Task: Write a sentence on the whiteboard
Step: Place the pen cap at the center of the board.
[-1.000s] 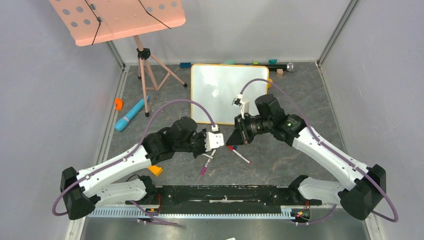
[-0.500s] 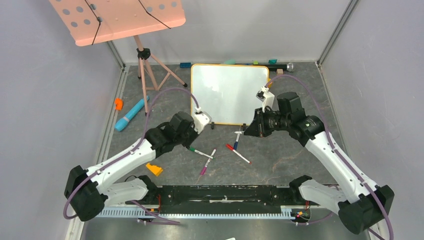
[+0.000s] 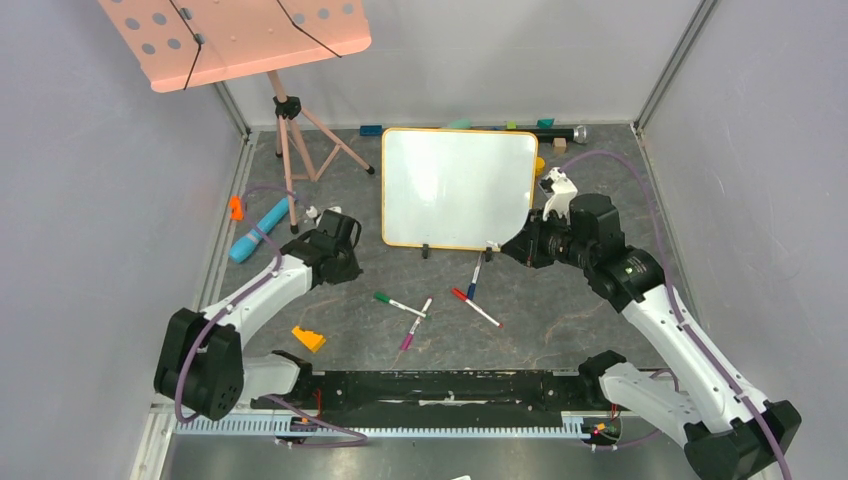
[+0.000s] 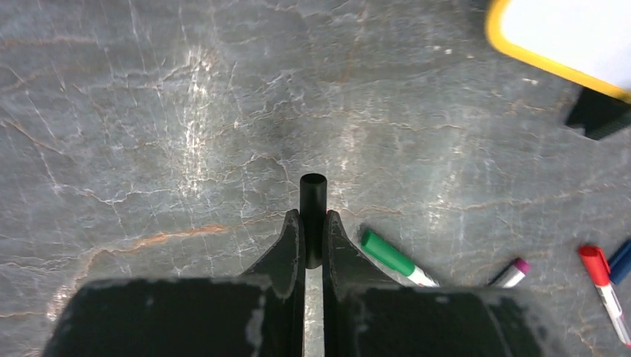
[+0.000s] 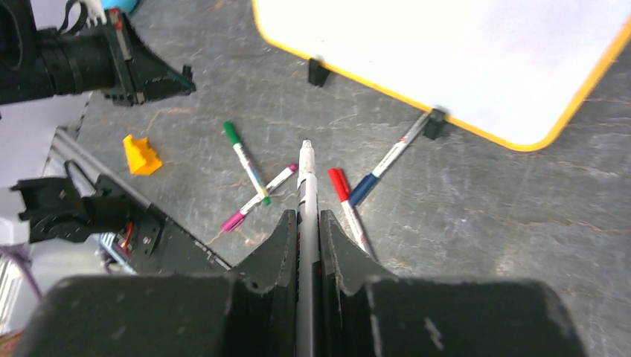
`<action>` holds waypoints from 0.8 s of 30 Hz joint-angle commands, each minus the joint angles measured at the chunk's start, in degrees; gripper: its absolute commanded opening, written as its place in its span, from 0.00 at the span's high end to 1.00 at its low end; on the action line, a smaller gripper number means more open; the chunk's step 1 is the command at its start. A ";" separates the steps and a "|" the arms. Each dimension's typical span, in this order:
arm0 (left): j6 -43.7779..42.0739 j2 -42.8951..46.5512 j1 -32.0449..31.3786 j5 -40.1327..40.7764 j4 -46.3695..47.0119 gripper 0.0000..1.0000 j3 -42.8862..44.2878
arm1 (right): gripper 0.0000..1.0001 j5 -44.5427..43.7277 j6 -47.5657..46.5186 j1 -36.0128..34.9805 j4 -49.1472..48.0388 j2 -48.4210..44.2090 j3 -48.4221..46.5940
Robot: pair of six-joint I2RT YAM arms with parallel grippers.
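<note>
The whiteboard [image 3: 457, 188] lies at the back middle, its face plain white; the sentence is out of view. My left gripper [image 3: 350, 268] hovers left of the board's near corner, shut on a short black marker cap [image 4: 313, 195] that sticks out past its fingertips [image 4: 290, 230]. Near the board's front right corner, my right gripper [image 3: 518, 250] is shut on a white marker [image 5: 306, 171], whose bare tip points out ahead. Green [image 3: 400, 304], purple [image 3: 415, 325], red [image 3: 477, 308] and blue [image 3: 475, 280] markers lie on the table in front of the board.
A pink perforated music-stand tray [image 3: 235, 38] on a tripod [image 3: 290, 150] stands at the back left. A blue tube [image 3: 262, 228] and an orange piece [image 3: 237, 207] lie left, an orange wedge [image 3: 309, 339] near the left arm. Small blocks [image 3: 500, 127] line the back wall.
The two grippers, tip to tip in the middle a second ago, have pulled apart. The left has swung left with the cap and the right has gone right with the marker.
</note>
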State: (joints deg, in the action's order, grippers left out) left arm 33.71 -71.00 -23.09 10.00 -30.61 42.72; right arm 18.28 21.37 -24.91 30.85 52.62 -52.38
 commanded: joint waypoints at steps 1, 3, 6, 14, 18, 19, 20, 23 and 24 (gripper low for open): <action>9.69 -2.47 1.54 1.52 3.98 0.97 -1.65 | 1.00 -8.02 1.27 0.05 -2.28 -2.46 0.69; 10.32 -2.90 2.05 3.20 4.06 0.95 -2.00 | 1.00 -8.62 1.07 0.08 -2.37 -3.03 0.83; 11.01 -2.93 2.38 4.93 4.57 0.92 -2.97 | 1.00 -9.23 1.60 0.02 -3.08 -3.80 1.42; 19.01 -5.22 2.36 3.25 9.21 0.93 -7.79 | 1.00 -13.29 5.32 0.03 -6.38 -4.98 2.85; 21.34 -6.19 2.39 5.66 8.84 0.89 -7.65 | 1.00 -14.70 8.24 0.11 -10.41 -5.74 3.35; 22.43 -6.25 2.36 7.03 7.91 0.84 -7.33 | 1.00 -15.03 8.69 0.06 -11.33 -5.84 3.34; 23.05 -6.25 2.54 8.06 6.54 0.75 -6.69 | 1.00 -15.37 8.95 0.12 -12.04 -5.91 3.28; 23.52 -5.81 3.03 8.09 5.58 0.56 -5.73 | 1.00 -17.42 8.42 0.03 -11.87 -5.51 1.83; 23.84 -5.08 3.14 7.81 5.56 0.45 -5.61 | 1.00 -17.90 7.62 0.12 -11.12 -5.01 0.43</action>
State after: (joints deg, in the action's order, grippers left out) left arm 53.15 -76.36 -20.80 14.92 -23.27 35.77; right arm 4.14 28.67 -24.91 22.61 47.62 -48.90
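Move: About 6 cm below the left hand, level with it and some 2 cm to its left, is the bare table spot for the black cap it holds. The green marker lies about 4 cm back and 10 cm right; the whiteboard's near left corner 10 cm ahead, 7 cm right. From the right hand, already holding the uncapped marker, the whiteboard's middle is about 28 cm ahead, 7 cm left, 21 cm below, and the blue marker 6 cm ahead, 3 cm left. Sinking about 5 cm and easing slightly left, the left hand takes the black cap down to the bare table, turning some 20 degrees counter-clockwise, then opens its fingers off the cap's sides. The right hand keeps its grip on the marker, swinging about 4 cm forward and right, rising late and turning clockwise. ##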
